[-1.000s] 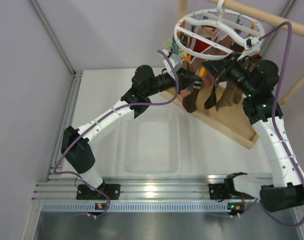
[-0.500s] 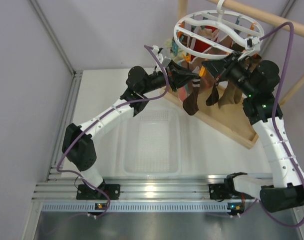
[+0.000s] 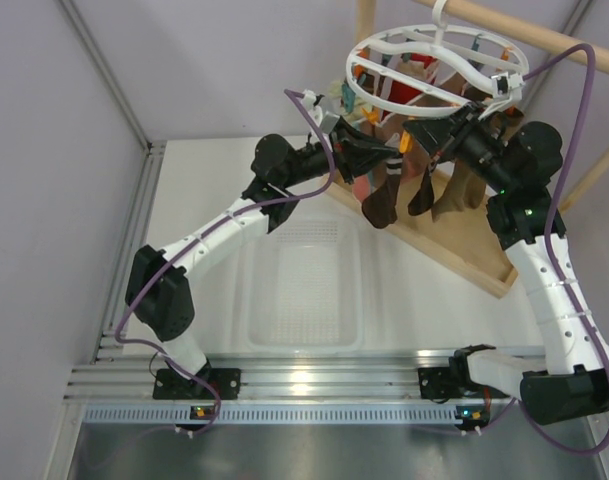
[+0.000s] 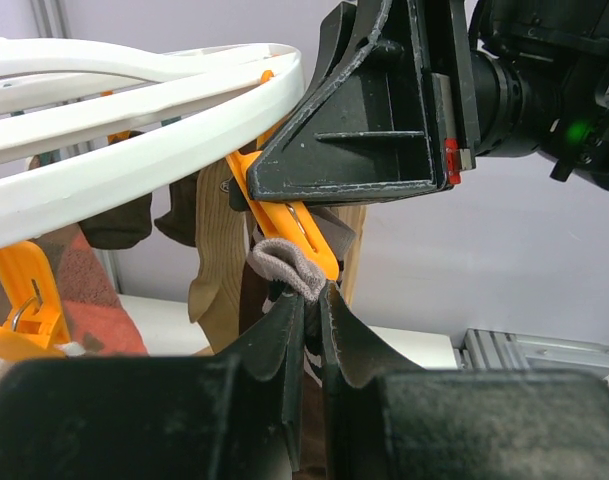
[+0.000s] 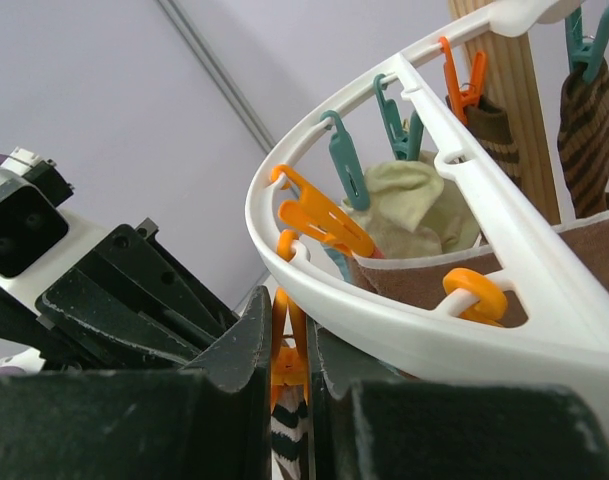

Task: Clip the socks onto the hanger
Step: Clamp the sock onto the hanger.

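The white ring hanger hangs from a wooden rod, with orange and teal pegs under it. A dark brown sock with pale stripes dangles below its near rim. My left gripper is shut on that sock's cuff, just under an orange peg. My right gripper is shut on the same orange peg, squeezing its handles below the ring; the striped cuff shows beneath. A second brown sock hangs beside the first.
A wooden plank stand lies under the hanger, and its rod runs across the top right. A clear plastic bin sits mid-table. Tan and red socks are clipped on the ring next to teal pegs.
My left wrist has turned and drawn slightly left, its cable swinging up, and the brown sock shifted with it. The right arm has stayed still.
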Robot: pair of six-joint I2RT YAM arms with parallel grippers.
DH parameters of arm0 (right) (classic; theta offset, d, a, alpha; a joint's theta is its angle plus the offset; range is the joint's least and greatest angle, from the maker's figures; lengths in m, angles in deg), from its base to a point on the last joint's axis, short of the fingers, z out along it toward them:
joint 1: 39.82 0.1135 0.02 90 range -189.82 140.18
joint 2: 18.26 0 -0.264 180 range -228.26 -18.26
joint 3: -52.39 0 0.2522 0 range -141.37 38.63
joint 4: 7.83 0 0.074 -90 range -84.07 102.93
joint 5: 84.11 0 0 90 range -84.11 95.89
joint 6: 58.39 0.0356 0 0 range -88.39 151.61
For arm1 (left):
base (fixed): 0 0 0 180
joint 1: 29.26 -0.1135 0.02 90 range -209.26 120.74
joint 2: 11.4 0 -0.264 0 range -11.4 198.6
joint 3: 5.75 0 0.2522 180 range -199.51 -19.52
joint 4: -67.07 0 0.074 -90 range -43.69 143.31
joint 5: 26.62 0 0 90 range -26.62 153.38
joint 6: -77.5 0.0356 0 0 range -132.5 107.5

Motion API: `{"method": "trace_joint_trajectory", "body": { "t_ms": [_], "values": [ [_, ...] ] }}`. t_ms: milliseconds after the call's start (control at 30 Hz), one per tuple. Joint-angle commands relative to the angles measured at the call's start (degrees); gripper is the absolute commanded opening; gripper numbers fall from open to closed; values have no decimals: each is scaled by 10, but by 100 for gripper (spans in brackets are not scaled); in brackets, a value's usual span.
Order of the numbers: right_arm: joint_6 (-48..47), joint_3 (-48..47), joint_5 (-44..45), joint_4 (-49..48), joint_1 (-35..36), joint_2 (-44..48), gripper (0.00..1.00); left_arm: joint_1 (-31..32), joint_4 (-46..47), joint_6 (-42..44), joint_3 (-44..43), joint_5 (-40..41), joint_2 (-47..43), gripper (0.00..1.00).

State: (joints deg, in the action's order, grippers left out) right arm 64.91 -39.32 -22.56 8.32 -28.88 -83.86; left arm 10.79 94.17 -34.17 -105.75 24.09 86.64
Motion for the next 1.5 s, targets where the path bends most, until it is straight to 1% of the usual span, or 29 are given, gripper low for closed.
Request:
{"method": "trace_joint_trajectory", "body": {
  "t_ms": [0,333,433,633,700,733,800,833,933,1033,1333,1400,1467],
  "values": [
    [8,7,-71,-44,7,-2,0,10,68,-44,-19,-42,8,0],
    [12,13,-87,-49,7,4,0,3,98,-123,-44,-37,40,0],
    [15,15,-90,-50,7,5,0,0,125,-154,-53,-44,52,0],
    [18,16,-100,-48,7,5,1,0,137,-176,-67,-43,68,0],
    [18,15,-102,-39,8,3,5,0,138,-179,-72,-42,72,0],
    [18,14,-103,-36,8,4,10,0,138,-180,-74,-42,73,0],
    [18,12,-106,-33,7,3,16,0,138,-181,-75,-41,74,0],
    [19,11,-106,-29,7,4,21,0,139,-180,-75,-40,75,0],
    [16,4,-107,-22,7,1,28,0,138,-180,-75,-40,76,0],
    [15,3,-108,-6,7,1,32,0,140,-180,-76,-38,78,0],
    [14,-2,-105,2,6,8,33,0,128,-173,-82,-15,83,0],
    [12,-4,-101,8,5,9,36,0,128,-173,-84,-14,83,0],
    [9,-5,-97,12,4,12,44,0,127,-172,-83,-13,83,0]
  ]
}}
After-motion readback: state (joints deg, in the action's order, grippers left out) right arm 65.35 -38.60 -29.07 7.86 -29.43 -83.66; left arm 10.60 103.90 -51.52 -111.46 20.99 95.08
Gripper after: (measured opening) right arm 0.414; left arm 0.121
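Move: My left fingers pinch the striped sock's cuff, with the orange clip about 2 cm to their right, 1 cm ahead and 3 cm above. My right hand already squeezes that clip's handles; the cuff is some 4 cm below it, 1 cm to its left and level ahead. From the right hand, the next orange clip on the rim sits roughly 4 cm ahead, 5 cm left and slightly higher. The brown sock already hanging is about 6 cm to the left hand's right, level ahead and 3 cm lower. With my left hand I keep the cuff pinched and ease it about 2 cm to the right, into the clip, while turning the wrist some 10 degrees clockwise. My right hand holds the handles squeezed and creeps up barely a centimetre, then opens, freeing them, and draws back and a little left and down by about 1.5 cm. ##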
